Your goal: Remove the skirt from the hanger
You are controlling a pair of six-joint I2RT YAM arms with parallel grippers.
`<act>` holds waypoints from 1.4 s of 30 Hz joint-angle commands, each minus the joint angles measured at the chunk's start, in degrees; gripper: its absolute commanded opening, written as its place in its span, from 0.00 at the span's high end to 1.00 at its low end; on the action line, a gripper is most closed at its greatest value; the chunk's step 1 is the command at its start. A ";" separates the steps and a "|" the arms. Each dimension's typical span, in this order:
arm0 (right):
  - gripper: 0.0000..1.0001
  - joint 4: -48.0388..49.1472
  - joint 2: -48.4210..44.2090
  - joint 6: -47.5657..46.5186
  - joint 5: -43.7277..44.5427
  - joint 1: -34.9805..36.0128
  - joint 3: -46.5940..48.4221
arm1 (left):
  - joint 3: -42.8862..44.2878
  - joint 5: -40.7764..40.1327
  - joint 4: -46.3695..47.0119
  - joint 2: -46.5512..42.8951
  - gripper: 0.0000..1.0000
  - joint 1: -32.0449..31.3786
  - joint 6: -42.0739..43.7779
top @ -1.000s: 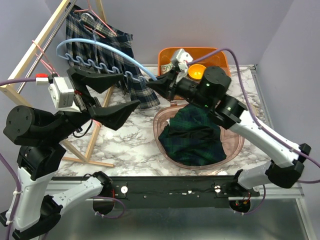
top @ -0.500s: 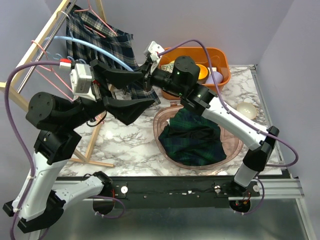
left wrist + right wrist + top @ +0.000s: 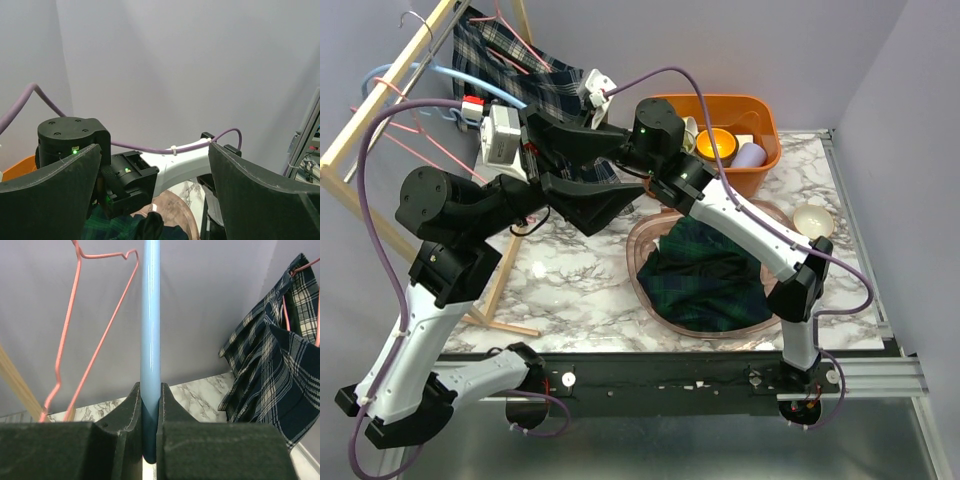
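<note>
A dark green plaid skirt (image 3: 705, 270) lies bunched in the pink basin (image 3: 645, 240), off any hanger; its edge (image 3: 112, 227) shows low in the left wrist view. My right gripper (image 3: 150, 405) is shut on the bare light-blue hanger (image 3: 150, 315), whose curved arm (image 3: 440, 72) reaches up to the wooden rack (image 3: 380, 100). In the top view my left arm's upper finger mostly hides that gripper. My left gripper (image 3: 628, 167) hangs open above the table. Nothing is held between its fingers, and the right arm's wrist (image 3: 75, 145) shows beyond them.
A lighter plaid skirt (image 3: 535, 80) hangs on the rack from a pink hanger (image 3: 300, 270). Empty pink wire hangers (image 3: 95, 315) hang beside the blue one. An orange bin (image 3: 765, 150) with small dishes stands at the back. A white bowl (image 3: 812, 218) sits at the right.
My right arm has swung the blue hanger sideways to the rack. My left arm has moved alongside it, still open. The white bowl has come into view.
</note>
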 commanded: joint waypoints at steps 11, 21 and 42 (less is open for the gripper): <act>0.99 -3.64 1.85 0.93 0.61 0.12 5.40 | -0.16 -1.15 -0.14 -0.32 0.01 -0.27 0.45; 0.82 -3.22 -2.44 3.65 4.65 0.03 -1.26 | 1.94 -11.78 -7.88 0.65 0.01 -0.19 5.20; 0.16 -8.57 -16.53 -0.30 18.27 -1.55 -11.58 | 6.25 -45.02 -18.95 -1.28 0.02 -0.27 12.76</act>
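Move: The right hand grips the blue hanger by its near end; the rail spot for its hook lies about 15 cm to the left, 6 cm ahead and 10 cm above. Around it, the checked skirt hangs some 14 cm ahead, 4 cm left and 8 cm lower, and an empty pink hanger is about 12 cm left, 5 cm back, roughly level. From the open left hand that skirt is some 23 cm ahead, 15 cm left and 15 cm below. After a short hold, the right hand lowers the gripped blue hanger about 3.5 cm to set its hook over the rail, then spreads its fingers, lets go and draws away to its right by about 10 cm, rising well above the release height and backing off a little. Meanwhile the left hand, still wide open and empty, swings forward and then also left towards the checked skirt, some 9 cm forward and 8 cm left, turning about 40 degrees counter-clockwise as its fingers tip slightly down. ##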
